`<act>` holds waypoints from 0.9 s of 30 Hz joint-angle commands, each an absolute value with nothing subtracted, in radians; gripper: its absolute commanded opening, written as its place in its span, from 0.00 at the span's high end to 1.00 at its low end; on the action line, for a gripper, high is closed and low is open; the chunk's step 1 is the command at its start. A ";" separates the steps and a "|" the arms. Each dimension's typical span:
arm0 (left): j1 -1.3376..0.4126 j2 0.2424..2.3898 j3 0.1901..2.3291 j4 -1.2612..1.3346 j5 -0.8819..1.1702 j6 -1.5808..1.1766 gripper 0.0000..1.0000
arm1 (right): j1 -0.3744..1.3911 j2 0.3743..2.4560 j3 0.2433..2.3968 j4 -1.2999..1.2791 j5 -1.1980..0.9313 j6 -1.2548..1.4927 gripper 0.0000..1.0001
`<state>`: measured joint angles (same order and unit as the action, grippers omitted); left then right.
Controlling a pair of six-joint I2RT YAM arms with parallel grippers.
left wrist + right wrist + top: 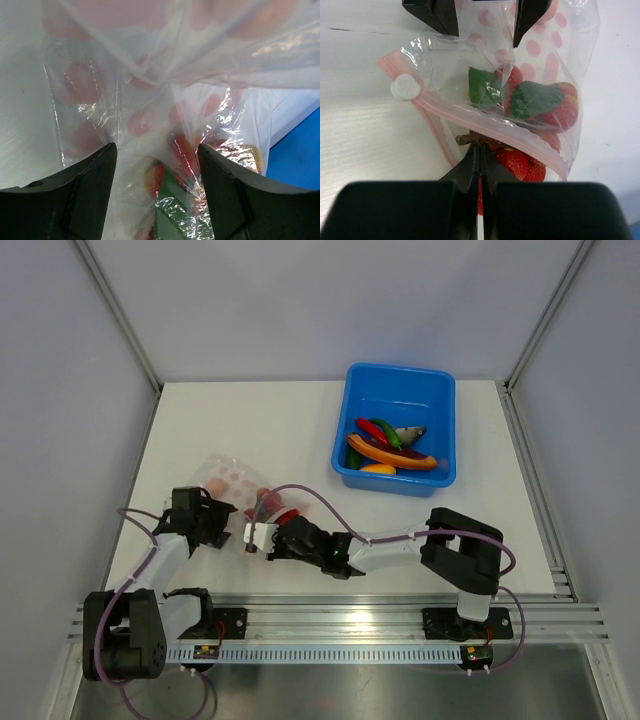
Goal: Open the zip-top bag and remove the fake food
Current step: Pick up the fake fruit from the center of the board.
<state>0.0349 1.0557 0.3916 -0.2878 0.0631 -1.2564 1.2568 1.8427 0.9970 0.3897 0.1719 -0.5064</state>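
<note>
The clear zip-top bag (230,476) lies on the white table, its pink zipper strip (470,118) and white slider (405,88) turned toward my right arm. Red fake food (520,162) with green leaves (532,97) lies at the bag's mouth, partly under the strip. My right gripper (481,145) is shut, its tips pinched at that piece's brown stem (467,138). My left gripper (157,167) stands open with the bag's crinkled film (165,100) between its fingers, at the bag's far end from the zipper. In the top view the two grippers (222,520) (256,534) sit close together.
A blue tub (345,420) stands at the back right, holding several toy foods (390,445), among them a grey fish, a red pepper and orange pieces. White walls close in the table on three sides. A metal rail runs along the near edge.
</note>
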 commanded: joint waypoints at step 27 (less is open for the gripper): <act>0.097 1.034 0.399 -0.293 0.005 -1.295 0.31 | 1.252 1.482 0.796 0.561 0.253 -0.377 1.00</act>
<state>0.0906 1.0565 0.3916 -0.2848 0.0391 -1.2896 1.2564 1.5604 0.7971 0.4740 0.2028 -0.4145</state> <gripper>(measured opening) 0.688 0.011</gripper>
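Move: The right hand already pinches the strawberry bunch by its stalk at the zip-top bag's mouth; the bunch's middle lies about 5 cm ahead, 2 cm to its right and 4 cm below. The blue box, where it is to go, has its middle some 27 cm ahead and 33 cm to the right, slightly lower; the round tan fruit is roughly 13 cm ahead, 12 cm left and 5 cm below. From the left hand the box lies about 25 cm ahead and 41 cm right. With its fingers shut on the stalk throughout, the right hand draws the strawberries through the bag's mouth, first mainly to its right and then more and more upward, ending about 6 cm higher and 4 cm farther right, rolling some 10 degrees so that its left side rises. Meanwhile the left hand, low at the bag with fingers still wide apart, eases nearly 2 cm to its left, away from the bunch, and turns slightly counter-clockwise. ##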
